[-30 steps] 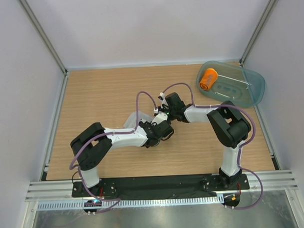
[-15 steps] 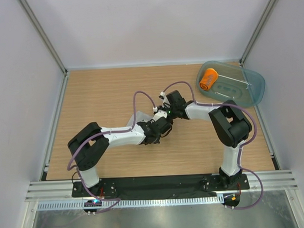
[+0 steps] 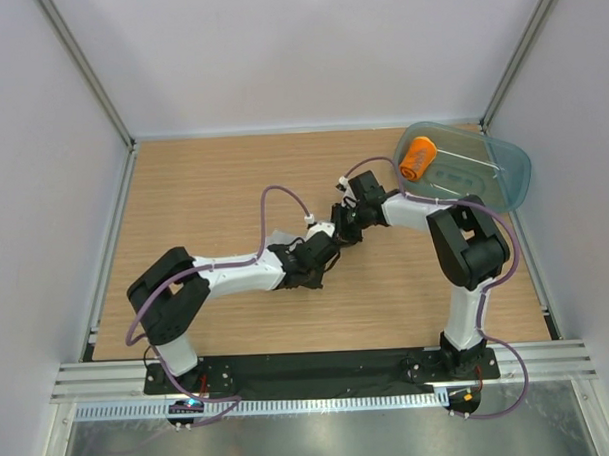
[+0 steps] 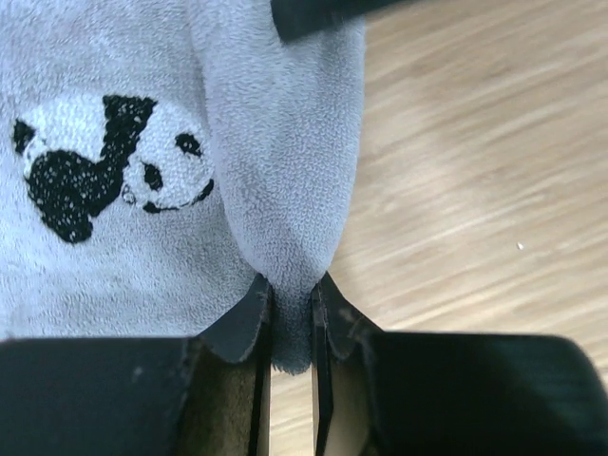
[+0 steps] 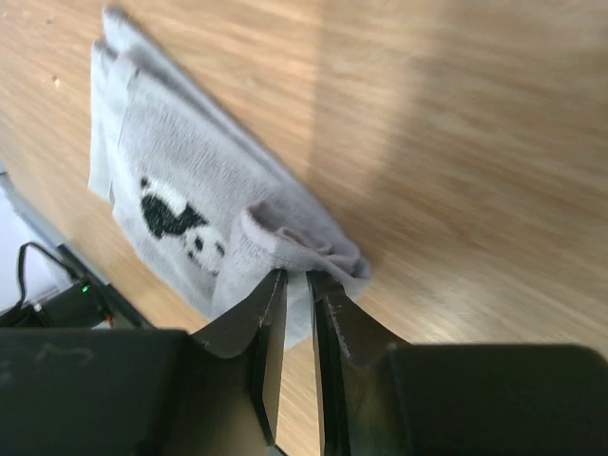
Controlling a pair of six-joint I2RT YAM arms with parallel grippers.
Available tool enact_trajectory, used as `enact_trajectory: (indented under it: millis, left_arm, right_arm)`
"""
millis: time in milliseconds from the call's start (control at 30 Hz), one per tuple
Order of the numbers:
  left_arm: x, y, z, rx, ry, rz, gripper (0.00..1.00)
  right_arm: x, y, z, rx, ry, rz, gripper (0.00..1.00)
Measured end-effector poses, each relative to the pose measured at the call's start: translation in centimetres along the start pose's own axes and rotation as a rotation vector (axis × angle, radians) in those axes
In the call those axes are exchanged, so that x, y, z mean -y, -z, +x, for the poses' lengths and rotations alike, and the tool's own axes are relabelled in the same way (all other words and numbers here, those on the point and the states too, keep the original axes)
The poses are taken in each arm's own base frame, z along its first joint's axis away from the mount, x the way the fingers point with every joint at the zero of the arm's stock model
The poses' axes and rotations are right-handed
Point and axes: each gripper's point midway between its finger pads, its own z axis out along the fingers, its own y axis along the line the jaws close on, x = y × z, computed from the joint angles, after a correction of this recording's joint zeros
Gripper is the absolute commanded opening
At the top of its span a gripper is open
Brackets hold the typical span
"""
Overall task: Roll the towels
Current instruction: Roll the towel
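Observation:
The light grey towel [image 4: 275, 142], with a panda print, lies on the wooden table [image 3: 203, 191]; one edge is curled into a loose roll [image 5: 285, 237]. My left gripper [image 4: 290, 285] is shut on a pinched fold of it. In the top view this gripper [image 3: 323, 249] covers most of the grey towel [image 3: 277, 236]. The right gripper [image 5: 296, 275] [image 3: 344, 227] stands at the end of the roll with its jaws a narrow gap apart, nothing clamped between them. The orange towel [image 3: 417, 157] lies rolled in the tub.
The translucent blue-green tub [image 3: 508, 176] sits at the back right corner. White walls and metal posts [image 3: 84, 71] enclose the table on three sides. Purple cables [image 3: 274, 204] loop above both arms.
The right gripper has pulled back toward the upper right and its jaws have parted slightly. The left gripper has kept its hold on the grey towel and shifted a little.

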Motion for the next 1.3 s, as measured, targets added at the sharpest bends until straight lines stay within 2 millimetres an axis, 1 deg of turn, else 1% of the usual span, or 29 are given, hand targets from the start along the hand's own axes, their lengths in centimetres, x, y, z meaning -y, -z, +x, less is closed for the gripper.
enact_trajectory:
  millis: [67,167,233,333,367,433,500,600,667,733,767,800,867,933,1000,1033,1067,1133,1167,1233,1300]
  left_arm:
    - [0.3,0.3,0.1,-0.007,0.001,0.019,0.0]
    - [0.5,0.7,0.8,-0.031,0.001,0.044,0.0]
    - [0.6,1.0,1.1,-0.044,0.001,0.051,0.0]
    - [0.6,1.2,1.3,-0.051,0.006,0.057,0.0]
    - [0.7,1.3,1.3,-0.054,0.01,0.065,0.0]
    - [0.7,1.4,1.4,-0.057,0.037,0.089,0.0]
    - [0.7,1.8,1.7,-0.069,0.068,0.13,0.0]
    - [0.5,2.2,1.6,-0.085,0.151,0.207,0.0]
    - [0.4,2.3,1.3,-0.089,0.21,0.267,0.0]
    - [0.5,2.5,1.0,-0.093,0.264,0.319,0.0]
    - [0.5,2.6,0.9,-0.093,0.294,0.345,0.0]
    - [0.6,2.8,0.7,-0.092,0.318,0.374,0.0]
    - [1.1,3.1,0.2,-0.091,0.373,0.438,0.0]
    - [1.4,3.3,-0.1,-0.092,0.432,0.495,0.0]
    - [1.4,3.3,-0.2,-0.092,0.488,0.536,0.0]
    - [1.2,3.2,-0.1,-0.093,0.521,0.55,0.0]
    - [0.9,3.1,0.1,-0.096,0.556,0.561,0.0]
    - [0.4,2.8,0.6,-0.101,0.619,0.578,0.0]
    - [0.2,2.8,0.9,-0.107,0.644,0.583,0.0]
    - [0.0,2.7,1.2,-0.116,0.685,0.593,0.0]
    - [0.0,2.7,0.9,-0.111,0.717,0.616,0.0]
  right_arm:
    - [0.5,0.1,-0.7,0.013,0.002,0.036,0.24]
    - [2.0,0.5,-2.7,0.068,0.006,0.127,0.24]
    - [3.3,1.1,-3.8,0.103,0.001,0.188,0.24]
    - [4.3,2.2,-4.9,0.146,-0.007,0.253,0.24]
    - [4.4,2.8,-5.1,0.159,-0.007,0.273,0.24]
    - [4.1,4.1,-5.2,0.187,0.001,0.292,0.25]
    - [3.2,6.0,-5.2,0.229,0.017,0.297,0.26]
    - [1.3,9.4,-4.7,0.301,0.045,0.274,0.29]
    - [0.0,11.3,-3.8,0.34,0.062,0.234,0.31]
    - [-0.8,12.4,-2.6,0.363,0.072,0.19,0.31]
    - [-1.0,12.6,-1.7,0.358,0.068,0.165,0.31]
    - [-1.3,12.6,-0.8,0.349,0.065,0.14,0.32]
    - [-1.8,11.7,1.2,0.32,0.063,0.088,0.34]
    - [-2.3,10.2,3.5,0.267,0.064,0.05,0.36]
    - [-2.8,8.7,5.9,0.21,0.07,0.025,0.36]
    - [-3.0,8.2,6.6,0.194,0.072,0.015,0.38]
    - [-3.2,7.7,7.4,0.174,0.072,0.003,0.44]
    - [-3.4,6.8,8.0,0.157,0.062,-0.012,0.48]
    - [-3.4,6.5,7.9,0.158,0.056,-0.015,0.53]
    - [-3.3,6.1,7.7,0.164,0.044,-0.018,0.54]
    - [-3.4,5.6,7.3,0.174,0.033,-0.022,0.57]
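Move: At the rolled part's near end the left hand already has its pinch, the roll's middle lying about 5 cm ahead and 2 cm to its right, roughly 1 cm lower. From the right hand, whose narrow-set fingertips are by the roll's far end, that middle is some 4 cm back, 3 cm left and 1 cm lower. The flat panda part lies about 7 cm ahead and 6 cm left of the left hand, on the table. Drawing away from the roll's far end, the right hand sweeps forward and right, then rises and loops back, ending some 8 cm behind its start and 5 cm higher, its fingers opening wider to the right of the roll. The left hand keeps its pinch on the near end, eases about 2 cm back and swings its fingers round some 55 degrees to point right and down. ##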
